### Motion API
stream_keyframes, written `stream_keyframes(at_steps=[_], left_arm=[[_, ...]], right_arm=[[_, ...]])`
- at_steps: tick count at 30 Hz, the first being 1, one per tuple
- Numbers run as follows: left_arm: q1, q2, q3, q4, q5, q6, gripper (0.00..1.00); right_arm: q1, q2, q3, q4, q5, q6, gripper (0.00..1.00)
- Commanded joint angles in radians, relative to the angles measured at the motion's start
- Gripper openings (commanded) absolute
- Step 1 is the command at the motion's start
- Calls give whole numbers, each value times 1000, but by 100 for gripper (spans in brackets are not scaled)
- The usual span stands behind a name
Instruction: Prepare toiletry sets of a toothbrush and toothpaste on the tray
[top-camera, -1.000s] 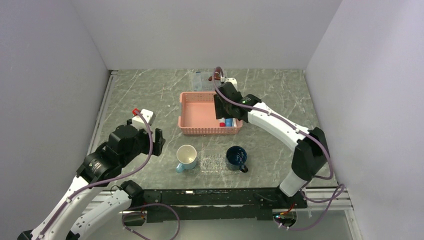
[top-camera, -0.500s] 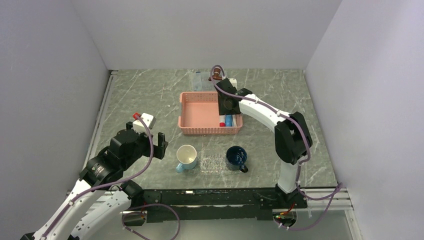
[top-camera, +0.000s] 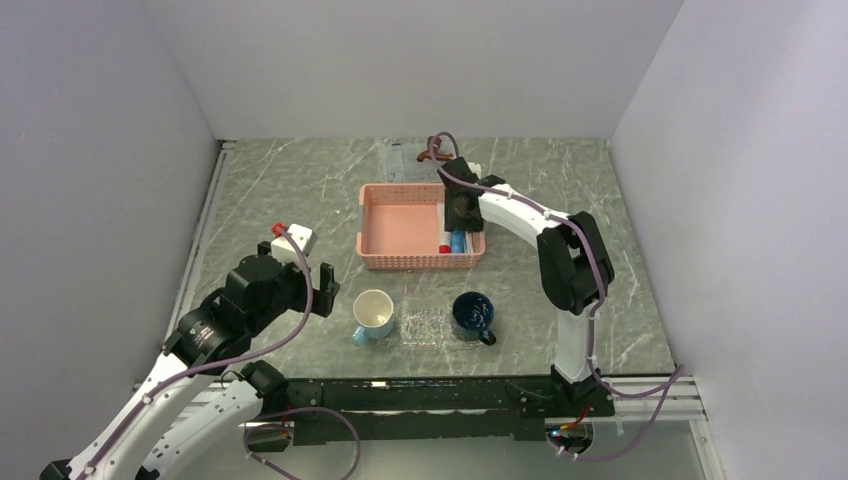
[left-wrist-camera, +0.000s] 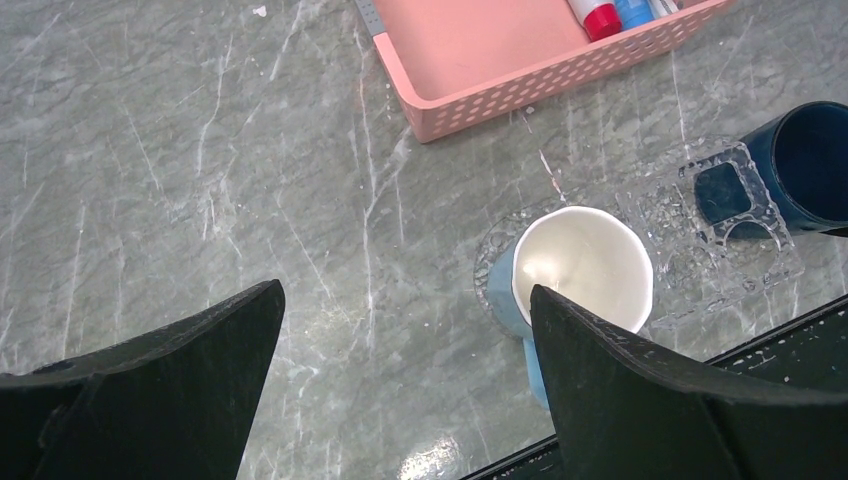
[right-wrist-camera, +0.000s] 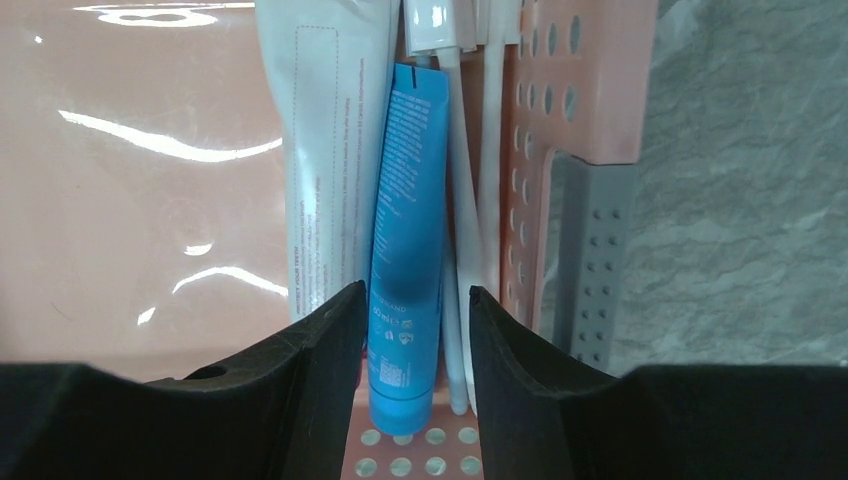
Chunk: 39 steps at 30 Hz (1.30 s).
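Observation:
A light-blue toothpaste (right-wrist-camera: 408, 240) tube lies along the right wall of the pink basket (right-wrist-camera: 150, 250). Slim white toothbrush (right-wrist-camera: 462, 220) sticks lie beside it. My right gripper (right-wrist-camera: 412, 310) is down in the basket. Its jaws have closed in on the tube, one finger against the tube's side and the other against a toothbrush stick next to it. From above, the right gripper (top-camera: 462, 208) covers the basket's right end, and the toothpaste (top-camera: 457, 241) shows below it. The small clear tray (top-camera: 430, 324) lies between two cups. My left gripper (top-camera: 325, 286) hangs open and empty over bare table.
A white cup with a blue outside (top-camera: 372, 314) stands left of the tray and a dark blue mug (top-camera: 472, 315) right of it. A white red-capped tube (left-wrist-camera: 600, 18) also lies in the basket. A larger clear tray (top-camera: 402, 160) sits at the back.
The right jaws have narrowed around the toothpaste tube and the right arm has folded in over the basket's right end. The left gripper has opened wide and shifted slightly toward the cups.

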Motion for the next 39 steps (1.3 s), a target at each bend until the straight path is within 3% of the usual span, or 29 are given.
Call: stream_keyframes(at_steps=[1, 11, 21, 31, 39], left_arm=[[3, 4, -4, 49, 13, -2, 99], [3, 7, -4, 47, 11, -3, 99], [3, 12, -4, 46, 7, -4, 99], [4, 11, -2, 43, 0, -6, 99], [4, 8, -3, 48, 11, -6, 100]], right_arm=[[-4, 29, -3, 42, -46, 29, 44], [-7, 76, -19, 61, -79, 53, 41], [-11, 40, -28, 67, -73, 45, 18], [-9, -74, 45, 18, 0, 4, 17], [-8, -205, -10, 102, -7, -65, 17]])
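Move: The blue toothpaste lies in the tray almost under the right hand: its middle is about 1 cm ahead, 1 cm left and 4 cm below. The white toothpaste lies alongside, about 3 cm to the left of it and level; the toothbrushes are some 3 cm to its right, also level. From the left hand, the blue toothpaste is about 20 cm ahead, 26 cm right and 19 cm below. The right hand sinks about 3 cm, pinches the blue toothpaste across its body, then lifts it some 7 cm. ##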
